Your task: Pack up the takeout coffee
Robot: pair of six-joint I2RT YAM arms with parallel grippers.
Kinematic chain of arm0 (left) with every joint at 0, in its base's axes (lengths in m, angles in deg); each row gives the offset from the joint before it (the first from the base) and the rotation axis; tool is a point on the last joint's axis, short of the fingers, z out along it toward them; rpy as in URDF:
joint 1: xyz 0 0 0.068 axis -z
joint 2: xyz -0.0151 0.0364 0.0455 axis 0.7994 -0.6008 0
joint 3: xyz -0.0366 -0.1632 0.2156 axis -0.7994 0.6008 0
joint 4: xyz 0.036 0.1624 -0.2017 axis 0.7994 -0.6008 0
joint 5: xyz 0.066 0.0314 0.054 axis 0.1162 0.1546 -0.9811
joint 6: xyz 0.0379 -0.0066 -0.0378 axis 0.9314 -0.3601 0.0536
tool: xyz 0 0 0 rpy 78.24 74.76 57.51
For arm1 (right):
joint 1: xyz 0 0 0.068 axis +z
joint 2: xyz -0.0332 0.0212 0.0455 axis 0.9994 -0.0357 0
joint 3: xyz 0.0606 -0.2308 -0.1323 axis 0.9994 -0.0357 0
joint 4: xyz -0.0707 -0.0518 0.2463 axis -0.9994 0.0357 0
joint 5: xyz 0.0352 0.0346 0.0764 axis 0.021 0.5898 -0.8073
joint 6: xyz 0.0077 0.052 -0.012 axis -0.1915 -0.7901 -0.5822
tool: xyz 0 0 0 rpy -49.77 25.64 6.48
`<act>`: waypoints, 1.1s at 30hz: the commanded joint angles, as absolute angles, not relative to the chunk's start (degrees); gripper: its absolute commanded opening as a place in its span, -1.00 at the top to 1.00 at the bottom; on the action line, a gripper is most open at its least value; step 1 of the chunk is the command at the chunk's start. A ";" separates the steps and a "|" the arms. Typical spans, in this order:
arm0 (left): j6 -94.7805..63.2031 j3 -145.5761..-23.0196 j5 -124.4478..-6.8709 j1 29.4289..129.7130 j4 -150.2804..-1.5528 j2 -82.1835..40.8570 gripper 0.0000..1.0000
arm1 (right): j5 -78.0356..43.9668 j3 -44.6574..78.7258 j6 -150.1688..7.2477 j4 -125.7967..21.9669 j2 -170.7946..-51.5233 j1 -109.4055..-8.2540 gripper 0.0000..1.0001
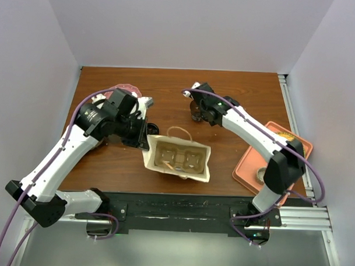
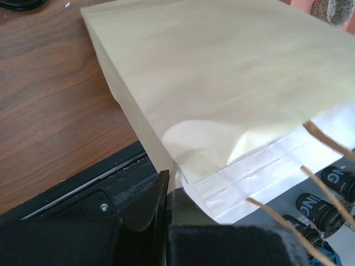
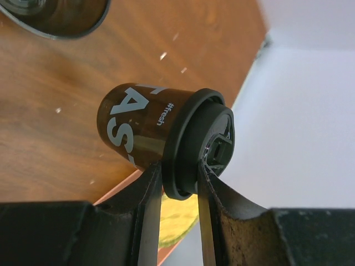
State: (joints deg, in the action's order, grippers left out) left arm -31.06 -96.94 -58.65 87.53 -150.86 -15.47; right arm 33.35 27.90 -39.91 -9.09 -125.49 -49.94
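Observation:
The takeout coffee [image 3: 138, 127] is a small dark brown cup with white lettering and a black lid [image 3: 194, 149]. My right gripper [image 3: 178, 172] is shut on it, one finger on each side of the lid's rim. In the top view the right gripper [image 1: 197, 109] holds the cup [image 1: 195, 116] at the table's middle back, behind the paper bag [image 1: 176, 159]. The bag lies with its mouth open and a cardboard cup carrier [image 1: 179, 158] inside. My left gripper [image 1: 147, 135] is shut on the bag's left edge. Up close, the left gripper [image 2: 168, 188] pinches the bag's rim [image 2: 183, 177].
An orange tray [image 1: 282, 151] sits at the right edge with a grey cup [image 1: 262, 174] on it. A dark round object [image 3: 55, 16] lies on the wood near the held cup. A reddish item [image 1: 128, 87] lies behind the left arm. The bag's twine handles [image 2: 327, 144] hang loose.

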 commanded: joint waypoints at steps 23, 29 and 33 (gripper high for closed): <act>-36.11 -106.60 -59.77 86.91 -149.30 -22.16 0.66 | 23.58 29.37 -67.46 -1.71 -136.61 -56.05 0.28; -35.94 -108.98 -61.70 86.91 -148.07 -24.01 0.31 | 17.77 34.30 -67.46 1.45 -136.34 -56.05 0.03; -36.02 -109.95 -62.23 86.91 -147.63 -24.62 0.14 | 15.13 35.35 -68.42 2.07 -135.55 -56.40 -0.06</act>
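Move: The lidded coffee cup is already in the right hand, and its spot is bare table about 4 cm right of that hand, the cup's middle coming to rest some 14 cm below it. The open dark cup stands about 7 cm ahead and 8 cm left of the right hand, the pink tray's middle 13 cm back and 19 cm right. The paper bag, pinched by the left hand and tipped towards the robot, has its middle about 10 cm right, 3 cm ahead and 12 cm below; the black lid lies 17 cm straight ahead of the left hand. The lidded cup is set down by the right hand, which sinks about 10 cm while easing right and turning roughly 20 degrees clockwise, then opens wider, rolls its left side up and backs off to the left. The bag's left edge is carried about 5 cm forward and slightly up by the left hand, after a small dip back, as its shut fingers spread and let go. ##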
